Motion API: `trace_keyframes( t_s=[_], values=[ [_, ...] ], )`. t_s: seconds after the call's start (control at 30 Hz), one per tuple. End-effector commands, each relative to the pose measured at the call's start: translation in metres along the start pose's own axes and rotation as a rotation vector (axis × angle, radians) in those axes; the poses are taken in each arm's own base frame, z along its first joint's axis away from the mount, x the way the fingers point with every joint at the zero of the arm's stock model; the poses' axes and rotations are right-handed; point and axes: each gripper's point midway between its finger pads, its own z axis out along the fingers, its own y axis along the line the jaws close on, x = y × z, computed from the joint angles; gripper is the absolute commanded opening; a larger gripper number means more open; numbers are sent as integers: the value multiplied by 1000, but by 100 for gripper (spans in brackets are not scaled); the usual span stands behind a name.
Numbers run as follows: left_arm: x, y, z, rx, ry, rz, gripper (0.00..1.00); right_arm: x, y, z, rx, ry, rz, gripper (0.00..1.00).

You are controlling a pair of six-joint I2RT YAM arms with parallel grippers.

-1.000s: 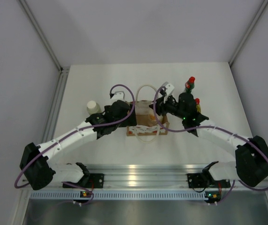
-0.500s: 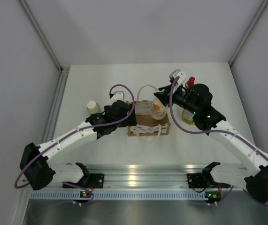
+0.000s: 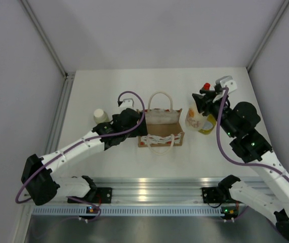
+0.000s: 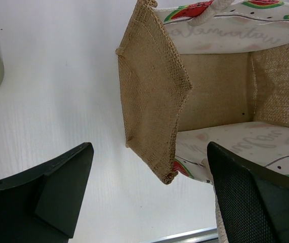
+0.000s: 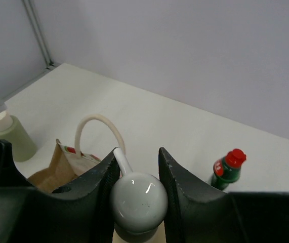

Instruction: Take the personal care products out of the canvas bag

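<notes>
The canvas bag (image 3: 160,129) stands upright mid-table, and the left wrist view shows its inside (image 4: 220,86) bare. My left gripper (image 3: 139,121) stands open at the bag's left end, its fingers either side of a lower corner (image 4: 165,174). My right gripper (image 3: 199,103) is shut on the white pump head (image 5: 136,200) of the cream bottle (image 3: 193,119), which hangs to the right of the bag. A dark green bottle with a red cap (image 3: 205,89) stands behind it, a yellow bottle (image 3: 208,125) beside it. The pale green bottle (image 3: 99,115) stands left of the bag.
White walls with metal corner posts close in the table at the back and sides. An aluminium rail (image 3: 154,188) runs along the near edge between the arm bases. The bag's rope handle (image 5: 97,132) arches up close to my right fingers.
My right arm has lifted the cream pump bottle out of the bag and carried it right, towards the two red-capped bottles. The left arm and bag have not moved.
</notes>
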Motion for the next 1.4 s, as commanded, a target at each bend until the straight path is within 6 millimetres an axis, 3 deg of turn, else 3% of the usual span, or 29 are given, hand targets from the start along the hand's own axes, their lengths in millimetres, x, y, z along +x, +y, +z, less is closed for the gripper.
trace_keyframes(
  t_s=[0.0, 0.03, 0.17, 0.2, 0.3, 0.33, 0.4, 0.5, 0.6, 0.87, 0.9, 0.93, 1.0, 1.03, 1.23, 1.37],
  values=[
    [-21, -14, -12, 54, -53, -35, 98, -25, -26, -22, 139, -112, 16, 0],
    [-23, -15, -14, 61, -60, -38, 98, -9, -27, -22, 144, -87, 9, 0],
    [-32, -18, -24, 90, -84, -44, 98, 22, -37, -29, 209, -80, 1, 0],
    [-34, -19, -27, 97, -90, -43, 98, 42, -38, -29, 218, -48, -3, 0],
    [-41, -19, -37, 119, -114, -48, 98, 52, -45, -34, 266, -86, 26, 0],
    [-42, -19, -39, 123, -120, -48, 98, 65, -46, -37, 275, -77, 31, 0],
    [-47, -21, -47, 143, -133, -48, 98, 70, -45, -38, 274, -113, 54, 0],
    [-51, -19, -57, 154, -146, -43, 98, 98, -46, -41, 286, -111, 54, 0],
    [-56, -16, -67, 155, -161, -34, 98, 111, -48, -45, 297, -130, 56, 0],
    [-69, 6, -90, 92, -217, -10, 98, 140, -44, -43, 287, -54, 78, 1],
    [-70, 9, -91, 78, -221, -8, 98, 142, -43, -43, 287, -47, 79, 5],
    [-72, 14, -92, 56, -232, -9, 98, 145, -43, -44, 288, -34, 82, 21],
    [-71, 20, -93, 29, -230, -2, 98, 146, -43, -44, 288, -28, 89, 40],
    [-73, 23, -94, 12, -239, -2, 98, 149, -43, -44, 291, -12, 89, 54],
    [-73, 42, -92, -88, -252, 4, 98, 144, -43, -49, 291, -6, 94, 79],
    [-82, 61, -96, -177, -277, 5, 98, 125, -45, -58, 299, 8, 108, 82]
  ],
)
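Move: The right hand already grips the pump bottle by its head, high over the table. The bare spot where it goes is roughly 37 cm below, some 6 cm right and 1 cm back. From this hand the yellow bottle is 9 cm ahead, 9 cm right; the green bottle 18 cm ahead, 7 cm right; the bag 5 cm ahead, 13 cm left. From the open left hand, the spot lies 34 cm right, 2 cm back; the bag 15 cm right, 4 cm ahead. Down some 22 cm and about 6 cm right, the right hand lowers the gripped pump bottle to the table on the near side of the yellow bottle, swinging about 15 degrees clockwise; it pauses, then opens its fingers wide, lets go of the pump head and rises a few centimetres. The open left hand lifts, then drifts left away from the bag. ##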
